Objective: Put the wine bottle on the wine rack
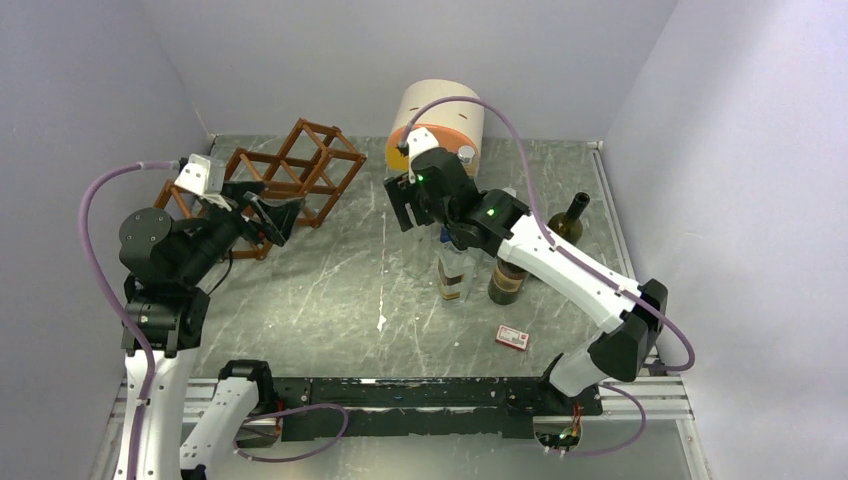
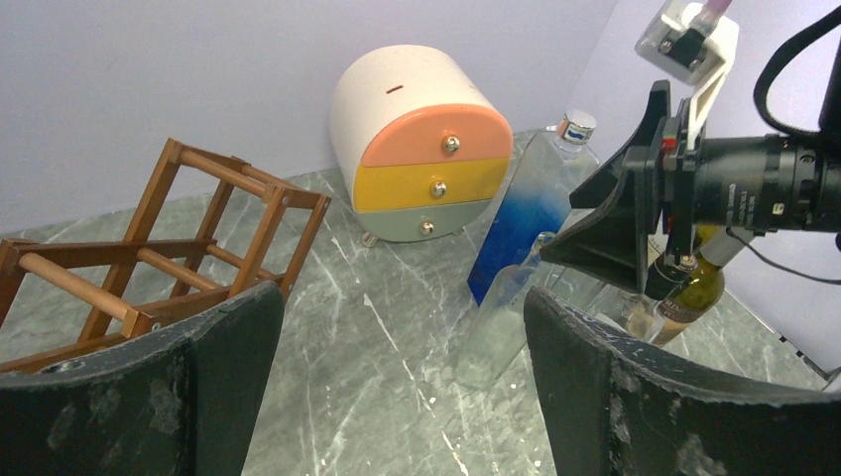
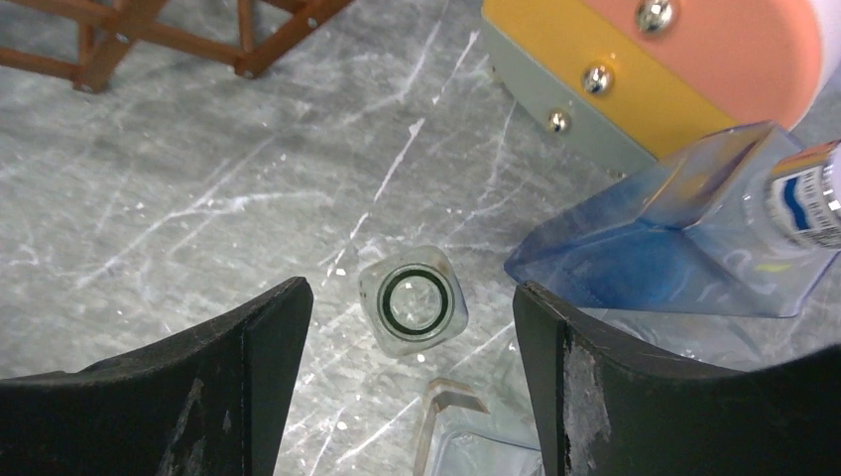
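The wine rack (image 1: 295,172) (image 2: 149,258) (image 3: 169,30), a reddish-brown lattice of sticks, stands at the back left. My left gripper (image 1: 275,218) (image 2: 402,293) hovers open and empty just in front of it. A dark wine bottle (image 1: 508,282) (image 2: 692,294) with a pale label stands upright right of centre, partly under my right arm. My right gripper (image 1: 420,215) (image 3: 412,286) is open above a clear square bottle (image 1: 455,275) (image 3: 412,305) (image 2: 506,322), looking down on its open mouth without touching it.
A round cream-and-orange drawer cabinet (image 1: 440,118) (image 2: 426,149) stands at the back. A blue-tinted bottle (image 2: 526,213) (image 3: 684,243) stands beside it. A green bottle (image 1: 567,220) stands to the right, and a small red card (image 1: 512,338) lies near the front.
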You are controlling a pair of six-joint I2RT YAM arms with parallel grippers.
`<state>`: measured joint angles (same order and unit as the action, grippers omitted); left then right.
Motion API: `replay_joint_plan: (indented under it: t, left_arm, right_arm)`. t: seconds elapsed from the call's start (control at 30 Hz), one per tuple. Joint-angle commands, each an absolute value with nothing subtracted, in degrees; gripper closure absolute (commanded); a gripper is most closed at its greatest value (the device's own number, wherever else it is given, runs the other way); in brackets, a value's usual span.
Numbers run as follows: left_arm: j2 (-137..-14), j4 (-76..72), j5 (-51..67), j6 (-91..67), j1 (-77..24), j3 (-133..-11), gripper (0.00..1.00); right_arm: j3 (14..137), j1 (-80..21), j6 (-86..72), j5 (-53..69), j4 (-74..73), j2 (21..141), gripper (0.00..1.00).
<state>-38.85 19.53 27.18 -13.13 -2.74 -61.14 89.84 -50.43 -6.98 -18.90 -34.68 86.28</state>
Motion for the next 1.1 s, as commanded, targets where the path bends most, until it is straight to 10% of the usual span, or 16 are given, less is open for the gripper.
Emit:
replay_joint_plan:
  t: [0.0,0.5,0.8,1.07]
  left_arm:
    - [-39.2,17.9,26.9,-13.7,-3.0,-59.9,0.06]
    - [-41.4,15.6,29.5,-12.4,-3.0,-58.0,0.09]
    - [-42.8,10.4,33.2,-15.0,-3.0,-54.6,0.09]
    - [-44.1,7.2,36.9,-15.6,-3.1,-50.3,0.09]
  right_arm:
    - [86.8,-50.9,-7.1,-20.3,-34.1,86.6,0.24]
    - [82.1,-51.0,-6.0,-20.3,-28.5,88.4,0.47]
    - [80.5,-50.9,-3.6,-20.3,-23.1,86.7,0.92]
    - [82.5,-50.9,-4.1,-15.4,-18.1,84.4,1.00]
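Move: Almost directly below the open right hand stands the clear wine bottle, about 1 cm ahead and 1 cm left, its middle some 15 cm down. From that bottle, the blue bottle stands roughly 8 cm farther out and 9 cm right, the gold-topped bottle 5 cm nearer and 9 cm right, and the drawer box about 24 cm farther out, 3 cm right. From the left hand the wine bottle lies some 9 cm ahead, 24 cm right and 25 cm below. Sinking about 5 cm almost straight down, the right hand brings its fingers around the clear wine bottle's neck and closes them from wide open to pinch it just under the mouth, the grip firming as they stop, then stays nearly still with barely a drift left. The left hand, empty and open, comes down some 6 cm and about 3 cm forward, nearing the bottle. ##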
